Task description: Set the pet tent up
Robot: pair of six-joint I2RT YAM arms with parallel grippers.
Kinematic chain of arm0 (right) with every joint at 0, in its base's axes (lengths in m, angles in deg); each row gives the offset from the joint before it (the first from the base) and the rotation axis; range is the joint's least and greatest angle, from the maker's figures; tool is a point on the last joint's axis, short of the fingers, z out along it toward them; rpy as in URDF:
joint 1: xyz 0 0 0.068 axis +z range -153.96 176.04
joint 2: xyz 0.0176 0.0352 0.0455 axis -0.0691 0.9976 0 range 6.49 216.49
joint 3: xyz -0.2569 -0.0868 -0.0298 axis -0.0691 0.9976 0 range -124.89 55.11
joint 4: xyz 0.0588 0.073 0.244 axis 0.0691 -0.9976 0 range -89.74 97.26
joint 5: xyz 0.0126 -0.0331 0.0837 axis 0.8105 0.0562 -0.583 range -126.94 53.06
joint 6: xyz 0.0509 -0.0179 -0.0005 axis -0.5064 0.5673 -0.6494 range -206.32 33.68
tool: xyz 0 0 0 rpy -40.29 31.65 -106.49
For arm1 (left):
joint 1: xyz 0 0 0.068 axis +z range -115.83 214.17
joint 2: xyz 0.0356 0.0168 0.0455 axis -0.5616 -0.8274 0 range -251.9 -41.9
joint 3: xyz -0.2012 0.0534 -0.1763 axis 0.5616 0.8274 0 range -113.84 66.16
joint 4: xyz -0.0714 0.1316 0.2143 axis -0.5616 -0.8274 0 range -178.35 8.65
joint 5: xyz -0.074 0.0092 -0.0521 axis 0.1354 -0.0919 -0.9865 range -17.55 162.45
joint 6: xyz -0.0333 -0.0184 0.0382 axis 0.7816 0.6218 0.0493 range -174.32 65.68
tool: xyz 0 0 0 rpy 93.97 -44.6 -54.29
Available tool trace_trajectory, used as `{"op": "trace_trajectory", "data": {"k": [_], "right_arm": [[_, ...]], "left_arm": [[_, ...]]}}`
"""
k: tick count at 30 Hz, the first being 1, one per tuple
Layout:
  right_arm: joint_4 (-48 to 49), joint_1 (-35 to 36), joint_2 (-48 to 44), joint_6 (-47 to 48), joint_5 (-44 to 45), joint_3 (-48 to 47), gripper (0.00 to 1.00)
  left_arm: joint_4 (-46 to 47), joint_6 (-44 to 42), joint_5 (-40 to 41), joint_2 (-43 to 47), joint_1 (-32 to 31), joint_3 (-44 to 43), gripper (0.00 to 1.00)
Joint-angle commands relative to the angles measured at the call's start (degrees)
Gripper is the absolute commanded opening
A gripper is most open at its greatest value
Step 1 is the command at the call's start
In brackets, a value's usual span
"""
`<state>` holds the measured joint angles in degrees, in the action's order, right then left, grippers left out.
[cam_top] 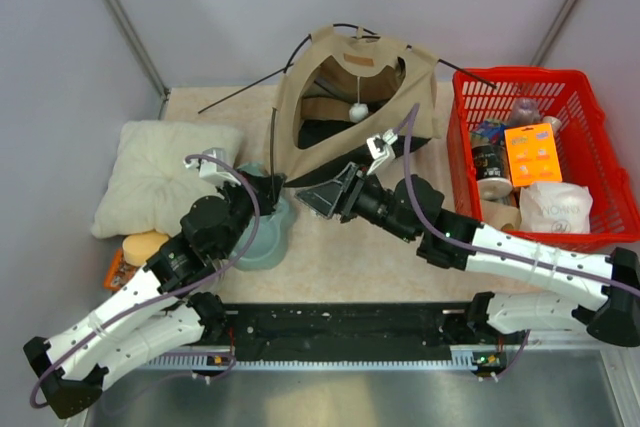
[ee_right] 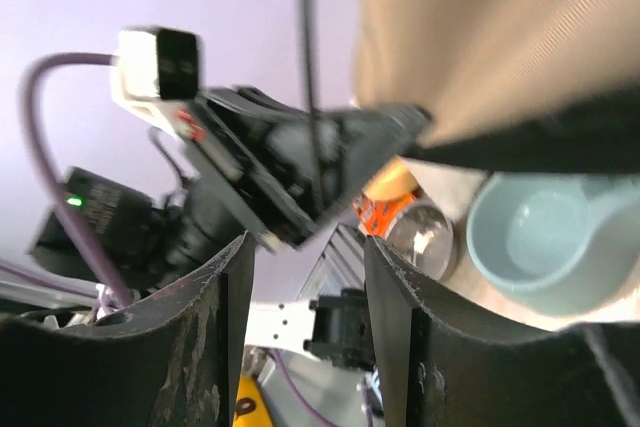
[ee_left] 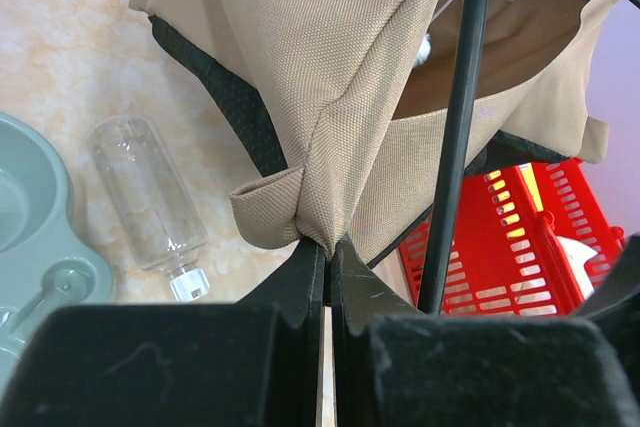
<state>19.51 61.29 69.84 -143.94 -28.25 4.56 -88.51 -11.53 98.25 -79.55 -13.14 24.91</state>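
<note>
The pet tent point(cam_top: 345, 97) is a tan fabric shell with dark lining, half raised at the back middle of the table. Its doorway faces me and a small white ball point(cam_top: 357, 112) hangs inside. Thin black poles point(cam_top: 240, 95) stick out to both sides. My left gripper point(cam_top: 272, 187) is shut on the tent's lower left corner. In the left wrist view the jaws point(ee_left: 328, 247) pinch a tan fold point(ee_left: 300, 197), with a black pole point(ee_left: 455, 147) just to the right. My right gripper point(cam_top: 325, 195) stands open under the tent's front edge, and nothing sits between its fingers point(ee_right: 395, 327).
A cream pillow point(cam_top: 165, 175) lies at the left. A grey-green bowl point(cam_top: 262, 242) sits below the left gripper, with a clear bottle point(ee_left: 150, 197) beside it. A red basket point(cam_top: 545, 152) with several items stands at the right. An orange-labelled can point(ee_right: 390, 212) lies near the bowl.
</note>
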Motion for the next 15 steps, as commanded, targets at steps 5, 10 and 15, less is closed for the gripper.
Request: {"op": "trace_trajectory", "data": {"k": [5,10,15], "right_arm": [[-2.3,0.2,8.3,18.6,-2.7,-15.0,0.5],[-7.7,-0.9,14.5,20.4,-3.3,-22.5,0.48],[-8.6,-1.2,17.5,20.4,-3.9,-25.3,0.45]], "left_arm": [[2.4,-5.5,-3.4,0.3,0.3,0.6,0.0],[1.0,-7.1,-4.2,0.9,0.3,0.9,0.0],[0.3,-6.9,-4.0,1.9,0.3,1.3,0.0]]}}
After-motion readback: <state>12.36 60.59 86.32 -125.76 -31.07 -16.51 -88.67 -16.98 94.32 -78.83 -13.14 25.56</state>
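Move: The black tent pole's lower end stands beside the left fingers, some 6 cm to the right hand's left, 3 cm ahead and about 3 cm higher; from the left hand it is about 3 cm up, 1 cm back and 1 cm left. The tent corner in the left pinch is 5 cm left and 4 cm ahead of the right hand, level with it. The white pompom hangs roughly 17 cm ahead, 8 cm right and 5 cm lower. The pole end is what the right hand goes for: half-open, it swings in about 6 cm left and 3 cm forward, first rising some 5 cm and then sinking about 3, rolling its wrist near 20 degrees, until its open fingers straddle the pole beside the left gripper. The left hand stays almost in place, still pinching the tent corner. ##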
